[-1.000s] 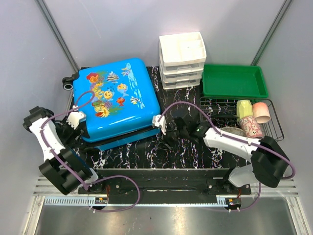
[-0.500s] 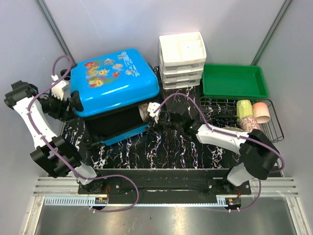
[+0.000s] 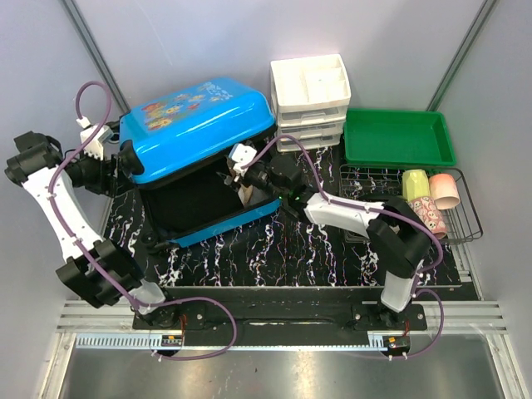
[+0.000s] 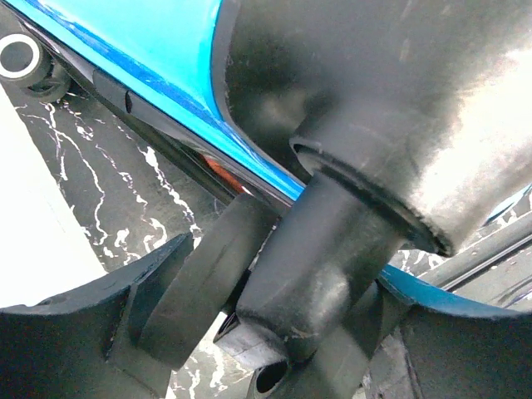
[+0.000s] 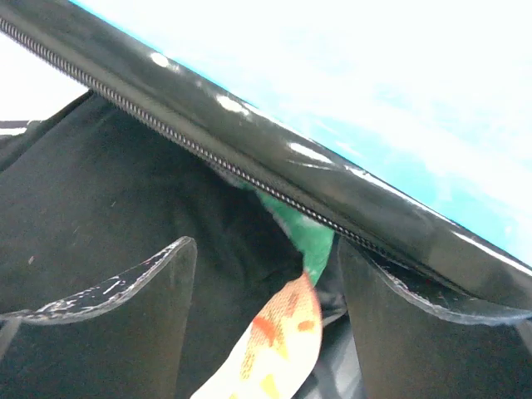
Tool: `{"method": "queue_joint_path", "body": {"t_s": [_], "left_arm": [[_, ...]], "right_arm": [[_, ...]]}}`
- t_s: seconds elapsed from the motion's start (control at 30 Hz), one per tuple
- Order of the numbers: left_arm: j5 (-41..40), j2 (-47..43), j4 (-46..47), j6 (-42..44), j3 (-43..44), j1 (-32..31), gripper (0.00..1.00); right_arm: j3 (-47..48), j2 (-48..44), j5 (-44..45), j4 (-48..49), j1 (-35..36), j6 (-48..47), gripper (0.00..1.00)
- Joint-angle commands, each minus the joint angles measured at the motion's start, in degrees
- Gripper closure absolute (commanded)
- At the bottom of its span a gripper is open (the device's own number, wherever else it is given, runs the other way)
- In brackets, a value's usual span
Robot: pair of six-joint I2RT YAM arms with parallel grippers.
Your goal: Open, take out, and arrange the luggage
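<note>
The luggage (image 3: 195,125) is a bright blue suitcase with a fish-and-flower lid, tilted up off its dark-lined base (image 3: 224,223). My left gripper (image 3: 125,158) is at the lid's left side, its jaws closed around a black part of the luggage (image 4: 349,233), with the blue shell (image 4: 150,50) above. My right gripper (image 3: 231,176) reaches under the raised lid into the opening, and it is open. Between its fingers (image 5: 266,243) lies a white-and-orange printed item (image 5: 278,341) with green behind it, under the zipped lid edge (image 5: 274,158). The rest of the inside is dark.
A white three-drawer organiser (image 3: 309,96) stands behind the luggage and a green tray (image 3: 399,137) to its right. A wire rack (image 3: 366,179) at the right holds three cups (image 3: 428,214). Everything rests on a black marbled mat (image 3: 274,249).
The left arm has lifted the lid higher, from nearly flat to steeply tilted. The right gripper has moved left into the gap under the lid and its jaws have widened.
</note>
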Motion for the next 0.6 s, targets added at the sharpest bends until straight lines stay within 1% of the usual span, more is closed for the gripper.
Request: {"method": "queue_joint_path", "body": {"t_s": [0.0, 0.03, 0.07, 0.1, 0.13, 0.17, 0.2, 0.23, 0.3, 0.33, 0.43, 0.47, 0.5, 0.57], "left_arm": [[7.4, -7.3, 8.1, -14.2, -2.1, 2.3, 0.41], [7.5, -8.6, 10.6, -16.4, -2.9, 2.7, 0.33], [7.1, -10.4, 13.1, -19.8, -3.7, 3.0, 0.02], [6.8, -12.1, 17.6, -20.8, -5.0, 3.1, 0.01], [6.4, -16.6, 20.4, -21.5, -6.0, 3.1, 0.01], [6.0, -19.1, 23.5, -22.7, -7.1, 3.0, 0.01], [5.4, -21.7, 32.1, -24.0, -10.8, 3.1, 0.01], [4.1, -27.5, 36.5, -25.1, -12.8, 3.0, 0.01], [3.4, -32.1, 46.2, -25.5, -17.3, 2.7, 0.01], [4.8, -34.6, 47.3, -24.8, -17.9, 2.5, 0.01], [7.4, -35.9, 44.9, -17.8, -18.6, 0.1, 0.01], [6.4, -36.1, 44.3, -17.1, -18.8, -1.0, 0.01], [5.1, -36.3, 44.3, -16.2, -19.8, -3.5, 0.01], [2.0, -36.1, 44.6, -13.5, -20.8, -5.8, 0.01]], "right_arm": [[5.4, 1.9, 4.5, 11.5, 0.5, -2.3, 0.22], [5.9, 2.1, 4.9, 12.3, 0.4, -2.3, 0.22], [6.8, 2.5, 4.8, 13.3, 0.4, -2.4, 0.21], [7.4, 3.3, 5.0, 13.5, 0.5, -2.9, 0.21], [8.0, 3.6, 5.7, 13.8, 0.5, -2.9, 0.21], [9.3, 4.2, 5.9, 14.1, 0.4, -3.2, 0.21], [9.8, 5.0, 6.4, 14.4, 0.4, -3.6, 0.21], [10.3, 5.6, 7.1, 14.8, 0.4, -3.7, 0.2], [12.0, 6.7, 7.1, 15.2, 0.4, -4.1, 0.2], [12.5, 7.1, 7.1, 15.3, 0.4, -4.0, 0.2], [14.7, 8.4, 7.0, 15.4, 0.4, -3.7, 0.2], [15.8, 8.7, 7.1, 15.4, 0.4, -3.7, 0.2], [16.4, 9.3, 7.2, 15.3, 0.4, -3.7, 0.2], [18.1, 9.9, 7.2, 15.3, 0.4, -3.7, 0.2]]}}
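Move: The left hand already grips the black wheel bracket on the lid's near left corner. From there the lid's far left wheel is about 10 cm ahead, 5 cm left and 8 cm lower. The right hand is just under the lid's free edge, which lies about 3 cm ahead of it and 3 cm above. The orange patterned pouch in the suitcase lies roughly 5 cm back, 4 cm right and 15 cm below that hand; the white drawers stand some 15 cm ahead, 20 cm right and 10 cm lower. The left fingers spread and let go of the wheel bracket, then the hand sweeps up about 16 cm, drifting right and a little back, its wrist tipping up some 45 degrees until the fingers point nearly level. Meanwhile the right hand, fingers open under the free edge, keeps bearing the lid up and eases about 5 cm up, 4 cm forward and slightly left. ##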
